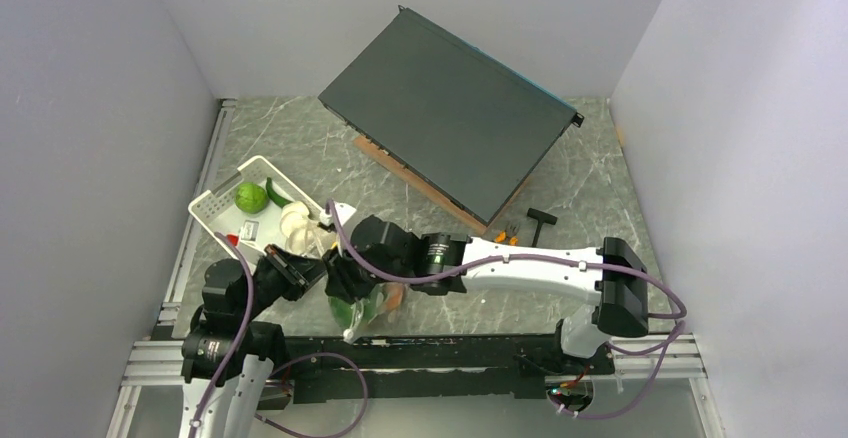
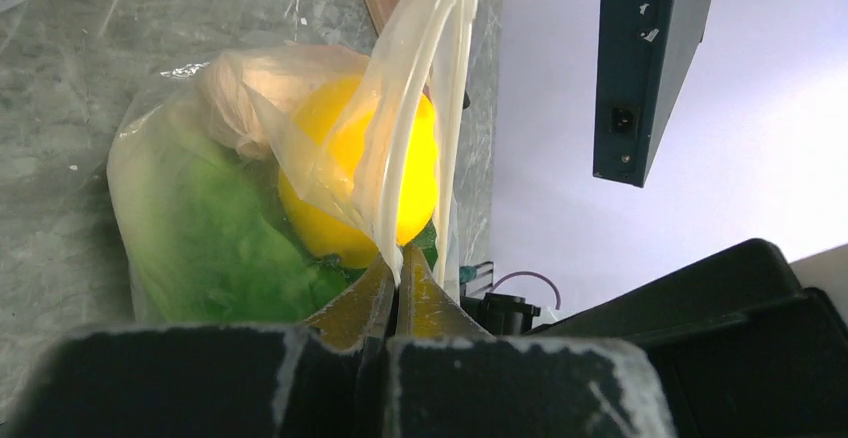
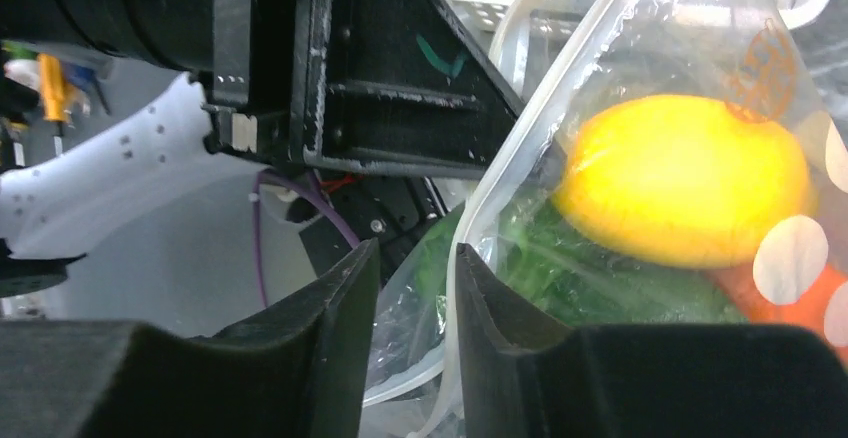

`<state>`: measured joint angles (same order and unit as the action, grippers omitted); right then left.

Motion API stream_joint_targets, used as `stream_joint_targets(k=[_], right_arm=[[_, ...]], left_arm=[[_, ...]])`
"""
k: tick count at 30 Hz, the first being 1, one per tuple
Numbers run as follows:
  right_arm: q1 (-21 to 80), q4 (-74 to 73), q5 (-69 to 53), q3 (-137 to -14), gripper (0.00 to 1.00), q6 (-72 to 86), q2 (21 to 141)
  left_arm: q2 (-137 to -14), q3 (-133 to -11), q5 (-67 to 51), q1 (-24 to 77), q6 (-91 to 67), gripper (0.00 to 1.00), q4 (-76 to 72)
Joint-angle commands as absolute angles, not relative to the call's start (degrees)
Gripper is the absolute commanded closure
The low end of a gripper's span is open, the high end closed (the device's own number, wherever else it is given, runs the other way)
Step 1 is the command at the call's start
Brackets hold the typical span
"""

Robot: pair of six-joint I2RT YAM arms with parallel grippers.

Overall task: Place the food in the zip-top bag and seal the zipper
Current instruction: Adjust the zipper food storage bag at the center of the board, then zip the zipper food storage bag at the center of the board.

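Observation:
The zip-top bag (image 1: 366,310) hangs between both grippers near the table's front edge. Inside it lie a yellow lemon (image 2: 355,183), green lettuce (image 2: 210,228) and a carrot (image 3: 790,296). My left gripper (image 2: 399,256) is shut on the whitish zipper (image 2: 400,173) at the bag's mouth. The right gripper (image 3: 415,258) is open, and the zipper strip (image 3: 452,353) and loose bag film run through the gap between its fingers, unpinched. More food sits in the white basket (image 1: 213,208): a round green fruit (image 1: 250,197), a green chili pepper (image 1: 277,195) and white mushrooms (image 1: 295,221).
A large dark flat box (image 1: 450,123) leans on a wooden board (image 1: 420,186) across the back of the table. A black T-shaped tool (image 1: 540,220) and orange-handled tools (image 1: 505,239) lie to the right. Grey walls close in on both sides.

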<state>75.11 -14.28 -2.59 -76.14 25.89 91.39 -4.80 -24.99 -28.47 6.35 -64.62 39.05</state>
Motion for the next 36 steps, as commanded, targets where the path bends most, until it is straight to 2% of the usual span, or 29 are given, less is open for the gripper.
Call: stream_joint_targets(k=[1,3,6,9,15,20,24,28,36], right_arm=[[77.2,-22.3,5.4,-80.3,0.58,20.9,89.8],[78.4,-24.8,7.7,-80.6,0.45,19.6,88.7],[79.5,-26.5,9.2,-79.8,0.19,18.4,86.1],[80.3,-28.4,9.6,-78.9,0.01,17.8,83.3],[82.4,-31.1,13.2,-75.3,0.00,17.9,75.4],[85.6,-22.5,17.4,-64.0,0.00,17.6,67.3],[93.0,-5.0,31.7,-48.4,0.00,15.2,62.1],[99.7,17.9,44.8,-36.0,0.01,6.0,60.9],[104.8,39.4,51.8,-34.7,0.05,-10.0,69.8]], left_arm=[[-3.3,-25.1,-26.9,6.5,-66.2,1.00,38.9],[-2.6,-24.8,-26.6,6.5,-66.2,1.00,39.4],[-2.0,-24.6,-26.3,6.5,-66.5,1.00,39.8],[-1.5,-24.8,-25.9,6.5,-66.6,1.00,40.4],[-1.5,-24.4,-25.7,6.6,-67.1,1.00,39.9],[-1.5,-24.8,-25.5,6.5,-67.3,1.00,40.3],[-1.5,-25.7,-24.9,6.5,-67.5,1.00,40.8],[-2.0,-26.3,-24.7,6.5,-67.5,1.00,41.0],[-2.4,-27.1,-24.1,6.5,-67.2,1.00,42.6]])
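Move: The bag's white zip end lies about 8 cm back from the right hand, 3 cm to its right and 4 cm lower. In the bag, the yellow fruit is some 6 cm ahead and 3 cm right, the lettuce about 2 cm back and 3 cm right, and the orange vegetable roughly 11 cm right and 2 cm ahead, all lower. From the left hand, that zip end is about 10 cm back, 4 cm right and a little below. The left fingers keep their pinch on the bag's mouth corner, barely shifting, while the right fingers, already parting around the zip strip, open wide and come free. The right hand then swings about 12 cm to the right and 5 cm back, arching up roughly 5 cm before dipping below its starting height and edging back up and left, its wrist turning about 40 degrees so that the fingers point more forward, towards the zip end. ##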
